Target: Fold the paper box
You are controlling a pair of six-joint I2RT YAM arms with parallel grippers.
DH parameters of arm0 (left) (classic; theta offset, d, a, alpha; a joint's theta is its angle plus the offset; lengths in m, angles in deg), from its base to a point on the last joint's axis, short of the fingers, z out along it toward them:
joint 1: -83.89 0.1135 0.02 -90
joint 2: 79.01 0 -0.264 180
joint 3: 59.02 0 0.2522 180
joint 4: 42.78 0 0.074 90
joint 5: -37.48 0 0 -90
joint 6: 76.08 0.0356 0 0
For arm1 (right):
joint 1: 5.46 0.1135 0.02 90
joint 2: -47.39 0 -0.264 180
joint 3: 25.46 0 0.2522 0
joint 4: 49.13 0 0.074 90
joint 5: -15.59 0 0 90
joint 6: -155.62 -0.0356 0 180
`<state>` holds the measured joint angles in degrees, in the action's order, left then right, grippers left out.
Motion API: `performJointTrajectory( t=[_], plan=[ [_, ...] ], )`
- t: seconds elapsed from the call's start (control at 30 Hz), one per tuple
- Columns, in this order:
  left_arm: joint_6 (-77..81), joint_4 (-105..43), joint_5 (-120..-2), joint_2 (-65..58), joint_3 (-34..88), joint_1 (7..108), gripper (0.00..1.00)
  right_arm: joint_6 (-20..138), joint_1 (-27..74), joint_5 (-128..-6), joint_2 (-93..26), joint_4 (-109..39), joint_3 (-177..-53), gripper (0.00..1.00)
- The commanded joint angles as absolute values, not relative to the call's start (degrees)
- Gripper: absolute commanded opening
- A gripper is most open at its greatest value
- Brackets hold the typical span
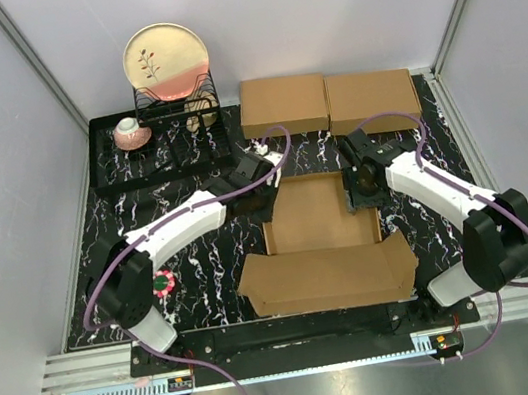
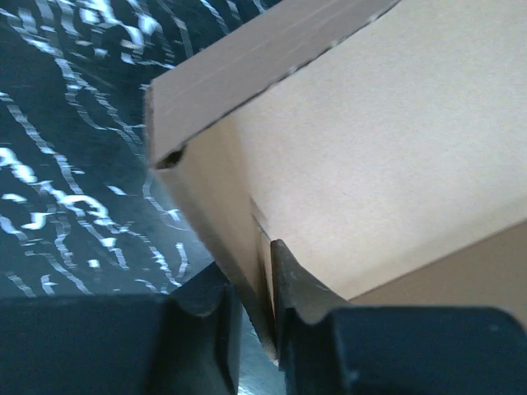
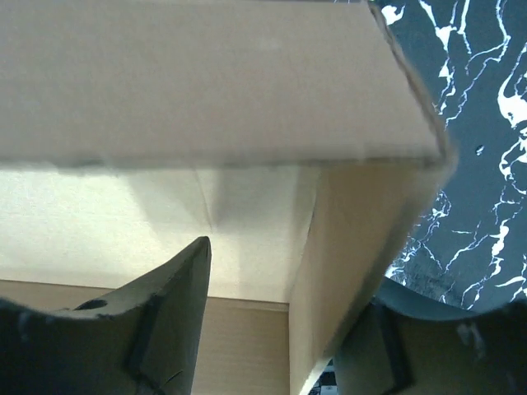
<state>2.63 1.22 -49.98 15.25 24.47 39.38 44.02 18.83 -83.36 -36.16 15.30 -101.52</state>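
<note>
The paper box [image 1: 315, 211] sits mid-table as a shallow brown cardboard tray with its side walls raised. Its lid flap [image 1: 328, 276] is tilted up on the side toward the arms. My left gripper [image 1: 266, 197] is at the box's far left corner. In the left wrist view its fingers straddle the left wall [image 2: 218, 206], the inner finger [image 2: 288, 280] against the cardboard and a narrow gap on the outer side; left gripper [image 2: 247, 280] slightly open. My right gripper [image 1: 359, 192] is at the far right corner. It stands wide open [image 3: 296, 271] around the right wall [image 3: 346, 239], not pinching it.
Two flat closed cardboard boxes [image 1: 282, 103] [image 1: 372, 98] lie side by side at the back. A black dish rack [image 1: 180, 120] holding a plate [image 1: 166, 60] stands back left, with a pink cup [image 1: 131, 131] beside it. A small pink-green ring [image 1: 164, 282] lies near the left arm.
</note>
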Motion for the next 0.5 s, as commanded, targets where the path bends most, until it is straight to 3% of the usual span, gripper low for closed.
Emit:
performJointTrajectory(
  t=[0.0,0.17,0.2,0.23,0.47],
  plan=[
    [4.34,2.45,-64.21,15.48,24.35,36.52,0.23,43.91,20.03,-80.38,-34.35,7.43,-101.88,0.63],
    [4.08,2.45,-61.93,14.07,25.31,36.52,0.32,43.39,20.03,-81.88,-33.03,7.43,-102.85,0.73],
    [4.08,2.45,-61.49,13.55,25.66,36.52,0.36,43.39,19.94,-82.14,-32.42,7.43,-102.94,0.82],
    [3.90,2.45,-60.53,13.28,25.76,36.52,0.38,43.39,20.02,-82.32,-32.15,7.43,-102.94,0.84],
    [3.73,2.36,-57.27,12.05,26.19,36.87,0.45,42.51,20.03,-87.40,-28.81,5.50,-100.48,0.95]
  ],
)
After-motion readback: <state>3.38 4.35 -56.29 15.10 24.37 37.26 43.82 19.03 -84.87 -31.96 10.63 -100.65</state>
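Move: The left hand's fingers straddle the paper box's left side wall, its middle about 2 cm back and 3 cm below. The far wall is some 5 cm ahead and 13 cm right; the raised lid panel some 16 cm back and 10 cm right. The right side wall runs between the right hand's fingers, its middle level and 3 cm below; from there the far wall is 6 cm ahead, 9 cm left. Both hands open around the side walls, left drawing back about 3 cm, right rising and going forward 2 cm. ##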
